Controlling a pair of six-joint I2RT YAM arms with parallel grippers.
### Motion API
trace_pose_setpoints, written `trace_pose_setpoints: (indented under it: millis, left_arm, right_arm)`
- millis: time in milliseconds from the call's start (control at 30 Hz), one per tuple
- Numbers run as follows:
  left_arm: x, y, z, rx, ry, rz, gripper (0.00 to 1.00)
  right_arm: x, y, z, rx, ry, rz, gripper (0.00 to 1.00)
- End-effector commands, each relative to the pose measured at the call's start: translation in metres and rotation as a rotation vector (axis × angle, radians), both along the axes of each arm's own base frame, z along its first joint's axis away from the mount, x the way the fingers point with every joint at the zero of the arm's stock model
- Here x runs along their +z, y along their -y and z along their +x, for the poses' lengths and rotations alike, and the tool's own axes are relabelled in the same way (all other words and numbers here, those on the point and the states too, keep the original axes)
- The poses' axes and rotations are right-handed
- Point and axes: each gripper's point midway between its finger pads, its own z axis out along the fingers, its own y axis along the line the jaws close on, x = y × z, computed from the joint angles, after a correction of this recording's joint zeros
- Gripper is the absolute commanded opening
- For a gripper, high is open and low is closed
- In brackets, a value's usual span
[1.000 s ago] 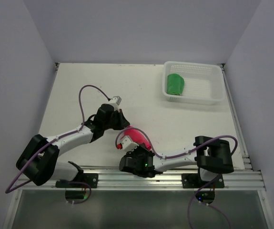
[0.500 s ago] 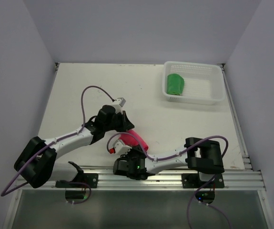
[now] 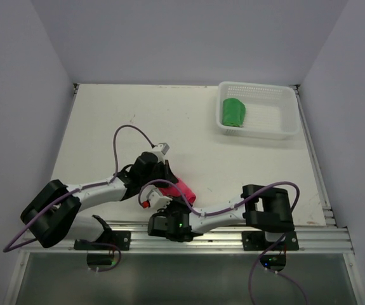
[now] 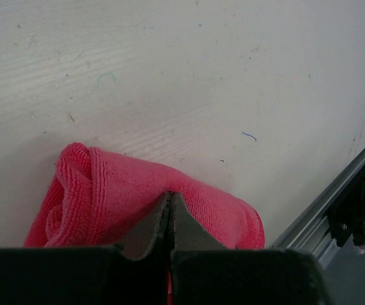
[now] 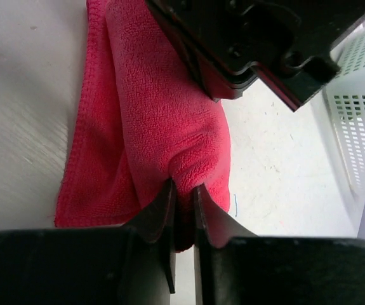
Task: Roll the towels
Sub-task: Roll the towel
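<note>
The pink-red towel lies bunched near the table's front edge, between both arms. My left gripper is shut, and its tips rest on top of the pink towel. A thin strip of cloth shows between its fingers. My right gripper comes from the near side. It is shut on a raised fold of the pink towel, which sits pinched between its fingers. The green towel lies rolled in the white basket at the back right.
The left gripper's black body hangs close over the towel in the right wrist view. The basket's mesh wall shows at the right. The aluminium rail runs along the table's front edge just past the towel.
Both wrists have moved toward the front edge, the right one also leftward. The pink towel has shifted nearer with them and looks more bunched.
</note>
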Motion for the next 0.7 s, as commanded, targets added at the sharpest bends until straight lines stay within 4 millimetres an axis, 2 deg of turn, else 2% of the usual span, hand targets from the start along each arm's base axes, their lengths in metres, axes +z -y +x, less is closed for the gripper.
trace_pose_setpoints:
  millis: [0, 67, 200, 367, 467, 633, 667]
  left_arm:
    - [-0.031, -0.019, -0.008, 0.066, -0.047, 0.072, 0.0]
    - [-0.038, -0.021, -0.01, 0.069, -0.055, 0.075, 0.0]
    - [-0.049, -0.022, -0.013, 0.069, -0.077, 0.089, 0.0]
    - [-0.049, -0.025, -0.013, 0.073, -0.073, 0.095, 0.0]
    - [-0.049, -0.026, -0.015, 0.074, -0.077, 0.1, 0.0]
    - [-0.047, -0.03, -0.017, 0.084, -0.07, 0.097, 0.0]
    - [-0.045, -0.03, -0.017, 0.084, -0.065, 0.091, 0.0]
  right_arm:
    - [0.003, -0.004, -0.007, 0.002, -0.061, 0.085, 0.14]
    - [0.005, -0.005, -0.008, -0.001, -0.069, 0.11, 0.19]
    - [0.019, -0.007, -0.007, -0.017, -0.086, 0.194, 0.37]
    - [0.059, -0.01, -0.007, -0.002, -0.11, 0.369, 0.44]
    - [0.075, -0.01, -0.01, 0.018, -0.157, 0.475, 0.49]
    - [0.081, -0.013, -0.004, 0.023, -0.359, 0.716, 0.58]
    - [0.074, -0.006, 0.009, -0.028, -0.384, 0.773, 0.6]
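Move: My right fingers are pinching the near end of the pink towel roll; its middle lies about 5 cm ahead and 2 cm to the left of them, slightly lower. The table's front edge is some 8 cm straight behind that hand, and the green towel in the basket roughly 35 cm ahead and 19 cm to the right. From my left hand, whose shut fingertips are already on the far part of the roll, its middle is about 2 cm back, 3 cm right and slightly below. I open my right fingers to rather more than half and let go of the towel's near end, then lift that hand about 8 cm almost straight up off the roll, its left side rolling up some 30 degrees and the fingers tipping down a little. My left hand stays with its shut fingertips on the far part, sinking about 1 cm into the towel to hold it down. ##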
